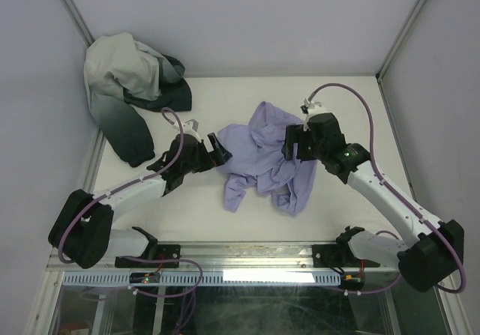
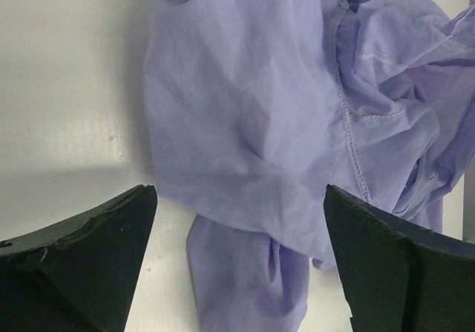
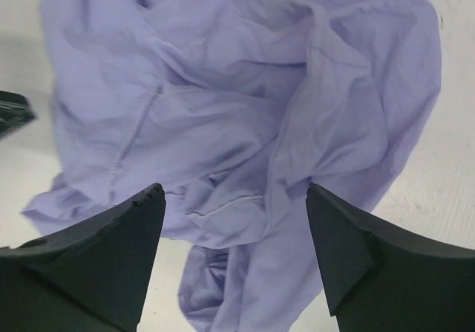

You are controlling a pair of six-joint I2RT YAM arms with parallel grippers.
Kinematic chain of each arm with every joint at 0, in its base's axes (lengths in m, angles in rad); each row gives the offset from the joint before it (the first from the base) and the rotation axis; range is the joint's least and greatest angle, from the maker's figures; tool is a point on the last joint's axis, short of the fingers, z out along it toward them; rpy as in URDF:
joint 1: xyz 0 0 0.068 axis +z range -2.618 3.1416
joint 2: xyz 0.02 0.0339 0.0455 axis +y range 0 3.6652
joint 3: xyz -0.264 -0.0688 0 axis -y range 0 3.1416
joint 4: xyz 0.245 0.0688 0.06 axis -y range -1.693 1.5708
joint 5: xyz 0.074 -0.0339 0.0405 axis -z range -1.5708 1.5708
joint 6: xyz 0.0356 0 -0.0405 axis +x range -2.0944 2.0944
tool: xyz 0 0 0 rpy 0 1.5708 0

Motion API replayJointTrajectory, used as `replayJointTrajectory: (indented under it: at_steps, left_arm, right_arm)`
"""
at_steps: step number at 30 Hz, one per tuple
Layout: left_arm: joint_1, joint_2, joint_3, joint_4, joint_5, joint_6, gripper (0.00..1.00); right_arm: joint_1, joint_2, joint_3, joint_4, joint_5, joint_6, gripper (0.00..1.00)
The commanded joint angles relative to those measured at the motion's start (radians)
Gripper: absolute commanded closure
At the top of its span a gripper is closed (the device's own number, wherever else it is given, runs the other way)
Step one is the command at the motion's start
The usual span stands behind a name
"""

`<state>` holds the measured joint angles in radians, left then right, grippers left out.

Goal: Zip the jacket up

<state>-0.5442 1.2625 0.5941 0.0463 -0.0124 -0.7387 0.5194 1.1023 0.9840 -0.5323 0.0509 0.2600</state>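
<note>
The lavender jacket [image 1: 264, 155] lies crumpled in a heap in the middle of the white table, sleeves trailing toward the front. No zipper shows clearly. My left gripper [image 1: 220, 149] is open at the jacket's left edge; in the left wrist view the fabric [image 2: 260, 124] fills the space beyond its spread fingers [image 2: 104, 250]. My right gripper [image 1: 291, 144] is open over the jacket's right side; in the right wrist view the bunched cloth [image 3: 237, 109] lies below and between its fingers [image 3: 111, 250]. Neither holds anything.
A white-and-dark-green garment [image 1: 131, 88] is piled at the back left corner. Grey walls enclose the table on three sides. Bare table [image 1: 352, 110] lies right of and behind the jacket, and along the front [image 1: 187, 215].
</note>
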Motion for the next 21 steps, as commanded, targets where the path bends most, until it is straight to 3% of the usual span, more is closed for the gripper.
replayJointTrajectory:
  at_steps: [1, 4, 7, 11, 13, 16, 17, 20, 21]
  left_arm:
    - [-0.006, 0.071, 0.087, 0.144, 0.050, 0.019, 0.01]
    - [-0.007, 0.139, 0.109, 0.176, 0.055, 0.015, 0.01]
    - [-0.008, 0.240, 0.143, 0.201, 0.072, 0.007, 0.02]
    - [-0.008, 0.355, 0.188, 0.243, 0.100, -0.005, 0.12]
    - [-0.008, 0.404, 0.215, 0.265, 0.125, 0.001, 0.29]
    - [-0.005, 0.430, 0.265, 0.246, 0.117, 0.035, 0.70]
    - [-0.002, 0.414, 0.280, 0.229, 0.098, 0.051, 0.79]
    - [0.017, 0.309, 0.314, 0.169, 0.019, 0.115, 0.99]
    - [0.021, 0.263, 0.332, 0.132, -0.018, 0.148, 1.00]
  right_arm:
    - [-0.006, 0.048, -0.085, 0.080, 0.157, 0.048, 0.20]
    - [-0.006, 0.068, -0.133, 0.141, 0.218, 0.078, 0.22]
    - [-0.006, 0.095, -0.141, 0.204, 0.148, 0.076, 0.25]
    - [-0.008, 0.147, -0.133, 0.245, 0.143, 0.066, 0.39]
    - [-0.013, 0.169, -0.120, 0.253, 0.158, 0.054, 0.53]
    - [-0.018, 0.189, -0.081, 0.248, 0.223, 0.027, 0.90]
    - [-0.023, 0.188, -0.062, 0.242, 0.244, 0.015, 0.99]
    - [-0.064, 0.172, 0.022, 0.207, 0.300, -0.032, 1.00]
    - [-0.082, 0.166, 0.058, 0.194, 0.315, -0.048, 1.00]
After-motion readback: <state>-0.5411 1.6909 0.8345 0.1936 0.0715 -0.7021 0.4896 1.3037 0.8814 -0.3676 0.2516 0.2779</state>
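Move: Some 5 cm ahead, 5 cm to the right and 5 cm below the left hand is the edge of the jacket it will grip; the lower left sleeve lies about 7 cm back, 7 cm right and 6 cm down. From the right hand, the jacket's right fold is roughly 2 cm ahead, 2 cm right and 9 cm below, the lower right flap 11 cm back, straight in line, and the top corner 12 cm ahead, 8 cm left, both about 10 cm down. Closing both grippers on the jacket from either side: the left, wide open, slides level forward and right over its left edge, dips about 5 cm and pinches the cloth, rising slightly at the end. The right drops about 8 cm onto the right fold while easing to its right, then creeps forward some 4 cm as it shuts and pinches. ##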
